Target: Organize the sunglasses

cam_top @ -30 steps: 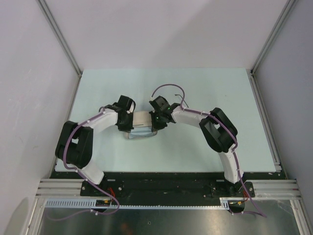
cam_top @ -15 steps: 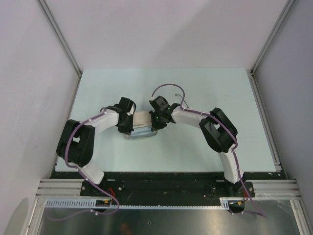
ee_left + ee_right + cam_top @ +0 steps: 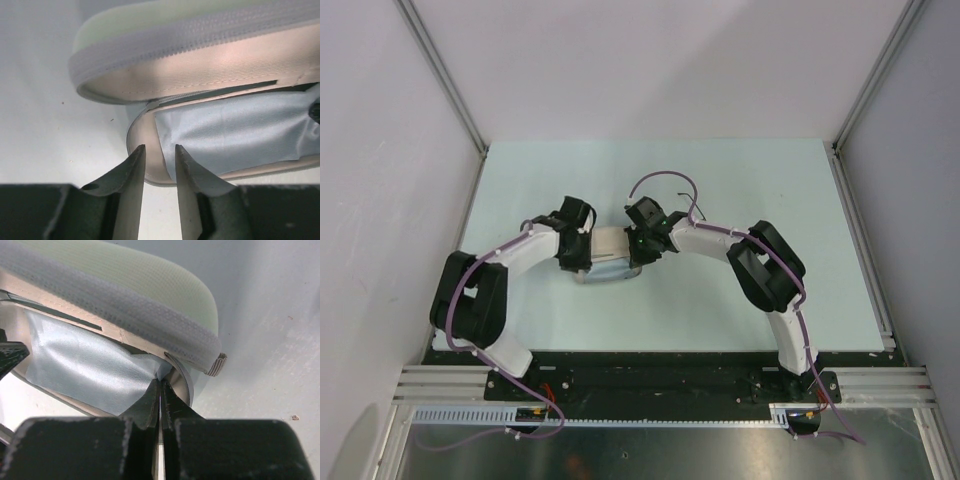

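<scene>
An oblong beige case (image 3: 608, 252) lies open mid-table, its lid (image 3: 200, 30) raised. A light-blue cloth (image 3: 235, 130) is spread inside the lower shell. The sunglasses are partly hidden behind my right arm. My left gripper (image 3: 160, 147) is at the case's left end, open, its fingertips a small gap apart in front of the shell's rounded rim with nothing gripped. My right gripper (image 3: 160, 382) is at the case's right end, shut on a corner of the cloth (image 3: 85, 365), which draws to a point at the tips. From above, both grippers (image 3: 582, 250) (image 3: 638, 246) flank the case.
The pale table (image 3: 740, 190) is walled by grey panels on the left, back and right. A ribbed zipper pull (image 3: 216, 365) hangs off the lid's edge beside my right fingers. A purple cable (image 3: 665, 180) arcs above the right wrist.
My left gripper's jaws have parted from shut to a small gap. The left elbow has shifted slightly left. The right arm and the case have not moved.
</scene>
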`<move>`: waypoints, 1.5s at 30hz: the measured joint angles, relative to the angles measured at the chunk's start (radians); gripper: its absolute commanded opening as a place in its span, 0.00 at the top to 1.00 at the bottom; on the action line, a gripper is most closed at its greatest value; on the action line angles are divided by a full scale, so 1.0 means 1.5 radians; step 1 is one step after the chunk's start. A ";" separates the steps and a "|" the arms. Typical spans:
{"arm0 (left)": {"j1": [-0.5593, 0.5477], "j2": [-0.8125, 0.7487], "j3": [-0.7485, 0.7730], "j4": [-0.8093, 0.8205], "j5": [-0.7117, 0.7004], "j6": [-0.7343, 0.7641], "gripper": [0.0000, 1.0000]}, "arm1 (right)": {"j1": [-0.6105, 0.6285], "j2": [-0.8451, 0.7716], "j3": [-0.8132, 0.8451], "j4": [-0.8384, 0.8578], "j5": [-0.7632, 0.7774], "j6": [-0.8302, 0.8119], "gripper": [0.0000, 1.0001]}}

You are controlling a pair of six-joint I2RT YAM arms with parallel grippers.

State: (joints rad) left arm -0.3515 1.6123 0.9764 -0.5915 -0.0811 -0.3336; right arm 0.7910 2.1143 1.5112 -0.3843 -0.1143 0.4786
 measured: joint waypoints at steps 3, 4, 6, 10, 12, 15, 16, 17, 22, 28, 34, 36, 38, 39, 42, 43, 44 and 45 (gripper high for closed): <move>-0.003 -0.019 0.001 -0.002 0.001 -0.007 0.72 | 0.001 0.000 0.000 0.000 0.002 0.001 1.00; -0.005 -0.024 0.002 -0.002 0.002 -0.010 0.74 | 0.001 -0.001 0.000 0.000 0.003 0.001 1.00; -0.011 -0.027 0.007 -0.001 0.008 -0.017 0.78 | 0.001 -0.001 0.000 0.000 0.004 0.002 1.00; -0.032 -0.026 0.009 0.005 0.037 -0.030 0.82 | 0.001 -0.001 0.000 -0.001 0.006 0.006 1.00; -0.043 -0.019 0.009 0.009 0.047 -0.039 0.83 | 0.002 -0.001 0.000 -0.001 0.008 0.007 1.00; -0.053 0.001 0.009 0.019 0.056 -0.051 0.85 | 0.003 -0.001 0.000 -0.002 0.011 0.010 1.00; -0.054 0.006 0.009 0.020 0.057 -0.053 0.85 | 0.003 -0.001 0.000 -0.002 0.011 0.011 1.00; -0.054 0.011 0.009 0.022 0.055 -0.057 0.85 | 0.003 -0.001 0.000 -0.002 0.011 0.012 1.00; -0.054 0.029 0.008 0.025 0.035 -0.063 0.86 | 0.004 -0.001 0.000 -0.002 0.014 0.012 1.00; -0.054 0.030 0.007 0.030 0.017 -0.064 0.86 | 0.004 -0.002 0.000 -0.005 0.017 0.012 1.00; -0.054 0.030 -0.002 0.033 0.003 -0.063 0.85 | 0.004 -0.002 0.000 -0.006 0.019 0.012 1.00; -0.054 0.030 -0.002 0.033 0.002 -0.063 0.85 | 0.004 -0.002 0.000 -0.007 0.019 0.012 0.95; -0.054 0.030 -0.004 0.035 0.000 -0.064 0.86 | 0.004 -0.002 0.002 -0.009 0.020 0.012 0.84; -0.054 0.030 -0.005 0.035 0.000 -0.064 0.86 | 0.004 -0.002 0.002 -0.010 0.021 0.012 0.82; -0.054 0.031 -0.008 0.039 0.000 -0.064 0.86 | 0.004 -0.005 0.003 -0.014 0.027 0.014 0.73; -0.054 0.031 -0.008 0.040 0.000 -0.064 0.86 | 0.004 -0.007 0.003 -0.018 0.033 0.015 0.72; -0.054 0.031 -0.008 0.040 0.000 -0.064 0.86 | 0.004 -0.009 0.003 -0.020 0.037 0.016 0.68; -0.054 0.031 -0.009 0.041 0.000 -0.064 0.86 | 0.004 -0.010 0.003 -0.020 0.039 0.016 0.67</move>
State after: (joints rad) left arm -0.4320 1.6581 0.9630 -0.5301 -0.0814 -0.4297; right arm 0.7975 2.0995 1.5150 -0.4149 -0.0555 0.5022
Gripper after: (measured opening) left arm 0.142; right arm 0.269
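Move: Just under the left fingertips is the cloth's left edge; the middle of the cloth lies about 7 cm to the right and 1 cm below, level fore-and-aft. The case lid stands about 7 cm ahead and 8 cm right of this hand. The sunglasses are some 14 cm ahead and 26 cm right. From the right hand, already shut on the cloth's right end, the cloth's middle is about 8 cm left and 1 cm farther down. Hopping from the cloth's left edge towards its middle, the left hand lifts a little, arcs about 4 cm right, then sinks some 3 cm while easing back a touch, its fingers narrowing, to bring the tips onto the cloth inside the case under the lid's rim. The right hand stays put, keeping its pinch on the cloth's right end, then parts its fingers and lets go with barely any lift. ##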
